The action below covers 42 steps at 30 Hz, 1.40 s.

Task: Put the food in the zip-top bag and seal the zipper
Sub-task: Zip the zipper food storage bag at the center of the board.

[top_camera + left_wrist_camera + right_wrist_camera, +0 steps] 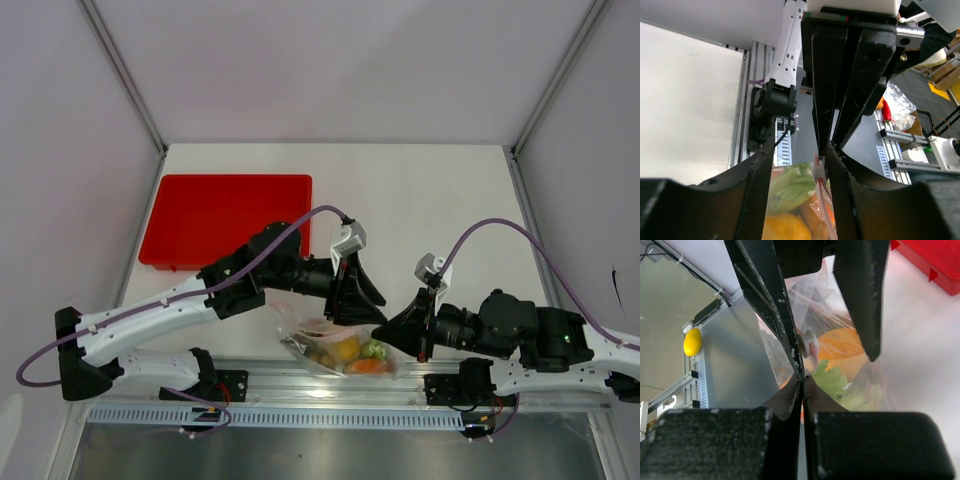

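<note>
The zip-top bag (325, 345) hangs from my right gripper above the table's near edge with the food inside: a yellow fruit (347, 349), green stalks (373, 349) and an orange piece (366, 366). My left gripper (800, 150) stands open over the bag's mouth. The pink-red zipper (821, 192) and its white slider (818, 172) sit against the right-hand finger. The green stalks (792, 187) and the fruit (785, 227) show between the fingers. My right gripper (803, 382) is shut on the bag's edge, and the slider (808, 345) is just beyond its tips. From above, the two grippers (355, 305) (385, 335) meet at the bag's top.
A red tray (225, 220) stands at the back left of the white table (430, 200). An aluminium rail (300, 385) with the arm bases runs along the near edge right under the bag. Grey walls close in both sides.
</note>
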{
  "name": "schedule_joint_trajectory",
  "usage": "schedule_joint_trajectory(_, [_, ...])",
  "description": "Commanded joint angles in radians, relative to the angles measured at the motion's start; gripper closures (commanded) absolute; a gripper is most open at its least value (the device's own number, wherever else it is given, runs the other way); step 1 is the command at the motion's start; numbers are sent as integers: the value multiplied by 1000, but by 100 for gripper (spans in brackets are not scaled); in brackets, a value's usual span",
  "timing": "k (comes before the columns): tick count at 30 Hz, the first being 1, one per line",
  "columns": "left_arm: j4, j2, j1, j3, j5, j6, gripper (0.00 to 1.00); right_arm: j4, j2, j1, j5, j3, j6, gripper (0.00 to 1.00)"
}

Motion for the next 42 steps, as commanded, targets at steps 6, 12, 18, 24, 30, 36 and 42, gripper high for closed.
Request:
schedule_joint_trajectory(6, [-90, -67, -18, 24, -25, -47, 53, 25, 26, -1, 64, 74, -16, 100])
schedule_joint_trajectory(12, [-93, -91, -19, 13, -26, -64, 56, 24, 44, 1, 64, 79, -8, 100])
schedule_joint_trajectory(18, [-127, -76, -18, 25, -34, -65, 81, 28, 55, -1, 58, 82, -7, 100])
schedule_joint_trajectory(24, [-153, -71, -19, 39, -28, -55, 99, 18, 43, -1, 65, 87, -13, 100])
schedule_joint_trajectory(30, [-113, -85, -19, 32, 18, -64, 100, 7, 43, -1, -16, 100, -31, 76])
schedule_joint_trajectory(36, [-50, -110, -19, 10, 40, -66, 99, 24, 69, -1, -59, 97, -36, 65])
schedule_joint_trajectory(42, [42, -147, -18, -36, 73, -90, 99, 48, 89, -3, -79, 87, -43, 67])
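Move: The white tab on the bag's pink zipper lies about 1 cm left, 2 cm back and 1 cm below the left hand, between its half-open fingers. From the right hand, shut at the zipper's end, it is some 1 cm ahead and 1 cm left. Inside the bag, from the left hand, the lettuce sits roughly 8 cm back, 2 cm left and 5 cm lower; the yellow fruit about 8 cm back, 7 cm left, 7 cm lower. The zipper's white tab changes hands: the left hand shifts about 2 cm left and a little back, closing its half-open fingers to pinch the zipper at the tab, while the right nudges slightly forward and left. Then the right fingers open about a third and rise 1 cm, going back and then left, as the left hand draws up, back and slightly left. ##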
